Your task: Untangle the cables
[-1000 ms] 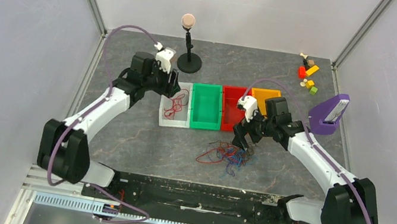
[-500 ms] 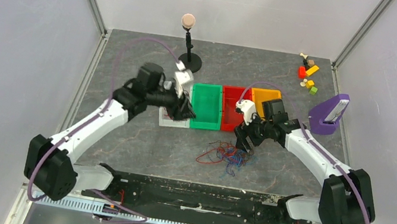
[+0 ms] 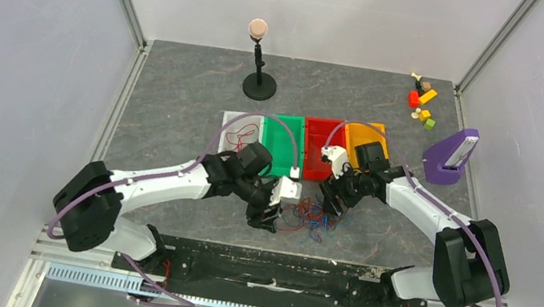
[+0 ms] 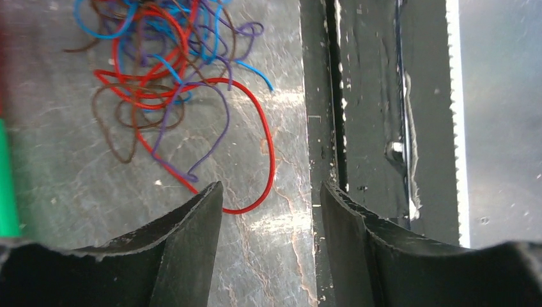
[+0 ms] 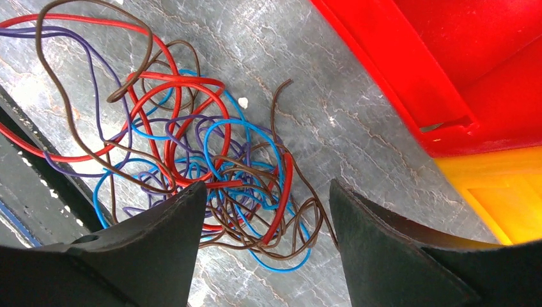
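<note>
The cables [image 3: 310, 213] lie in a loose tangle of red, blue, purple and brown wires on the grey table in front of the bins. They also show in the left wrist view [image 4: 167, 77] and the right wrist view [image 5: 211, 160]. My left gripper [image 3: 265, 217] is open and empty, low at the tangle's left side, with a red loop [image 4: 265, 153] lying between its fingers. My right gripper [image 3: 333, 203] is open and empty just over the tangle's right part. A few red wires [image 3: 239, 138] lie in the white tray [image 3: 231, 119].
A green bin [image 3: 284, 127], a red bin [image 3: 320, 140] and an orange bin [image 3: 364, 130] stand in a row behind the tangle. A black stand [image 3: 258, 85] is at the back. A purple holder [image 3: 448, 158] and small blocks [image 3: 423, 102] are at the right. The table's front rail [image 4: 348, 128] is close.
My left arm has swung from the white tray over to the front, down to the left side of the tangle. My right gripper has shifted slightly over the tangle.
</note>
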`<act>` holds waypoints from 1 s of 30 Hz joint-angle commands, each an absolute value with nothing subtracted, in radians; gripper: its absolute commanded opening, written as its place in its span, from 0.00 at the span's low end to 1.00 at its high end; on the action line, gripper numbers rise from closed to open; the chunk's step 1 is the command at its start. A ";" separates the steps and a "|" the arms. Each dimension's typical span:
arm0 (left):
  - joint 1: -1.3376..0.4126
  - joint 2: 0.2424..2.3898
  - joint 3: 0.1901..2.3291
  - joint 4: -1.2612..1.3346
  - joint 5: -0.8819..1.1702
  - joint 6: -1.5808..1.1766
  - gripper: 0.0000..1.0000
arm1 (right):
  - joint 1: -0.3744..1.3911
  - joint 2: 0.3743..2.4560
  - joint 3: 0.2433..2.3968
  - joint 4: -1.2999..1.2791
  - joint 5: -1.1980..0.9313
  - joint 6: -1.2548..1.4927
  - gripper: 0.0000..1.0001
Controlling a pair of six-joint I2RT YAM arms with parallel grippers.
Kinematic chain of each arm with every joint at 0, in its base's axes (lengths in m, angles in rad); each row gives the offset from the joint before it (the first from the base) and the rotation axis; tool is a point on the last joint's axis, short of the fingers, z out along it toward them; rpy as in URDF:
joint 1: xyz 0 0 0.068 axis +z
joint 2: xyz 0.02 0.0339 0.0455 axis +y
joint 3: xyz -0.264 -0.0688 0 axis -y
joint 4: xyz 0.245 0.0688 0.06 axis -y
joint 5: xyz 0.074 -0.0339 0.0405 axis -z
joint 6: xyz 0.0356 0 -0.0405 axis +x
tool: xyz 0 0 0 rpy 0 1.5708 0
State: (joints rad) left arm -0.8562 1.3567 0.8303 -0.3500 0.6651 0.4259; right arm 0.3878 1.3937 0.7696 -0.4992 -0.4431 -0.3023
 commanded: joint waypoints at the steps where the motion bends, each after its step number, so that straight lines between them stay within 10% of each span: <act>1: -0.935 1.419 0.814 -0.337 0.569 0.600 0.65 | 0.383 1.409 0.750 -0.451 -0.448 -0.285 0.73; 8: -1.008 1.500 0.805 -0.263 0.388 0.643 0.59 | 0.383 1.433 0.748 -0.448 -0.409 -0.307 0.73; 14: -1.022 1.489 0.920 -0.480 0.376 0.618 0.02 | 0.383 1.456 0.725 -0.430 -0.312 -0.350 0.71; 30: -0.608 0.950 1.409 -0.730 0.811 0.369 0.02 | 0.382 1.450 0.642 -0.384 -0.097 -0.422 0.45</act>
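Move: The end loop of the red cable lies almost straight below the left hand, about 8 cm down and 1 cm back, with the tangled pile some 11 cm to this hand's right and 4 cm farther out, and the green box about 22 cm ahead. The brown and blue strands lie about 3 cm below the right hand, 1 cm to its left; the red box is roughly 16 cm ahead and 6 cm left of that hand, the orange box 17 cm ahead and 5 cm right. The left hand sinks about 7 cm with its fingers steepening, shuts them on the red cable's loop near the table, then sweeps up fast by some 30 cm and a little left, its fingertips swinging up towards level as it pulls the cable out of the pile. The right hand meanwhile eases about 3 cm down and 3 cm to its right with a slight forward drift, narrowing its open fingers around the brown and blue strands without shutting them. ##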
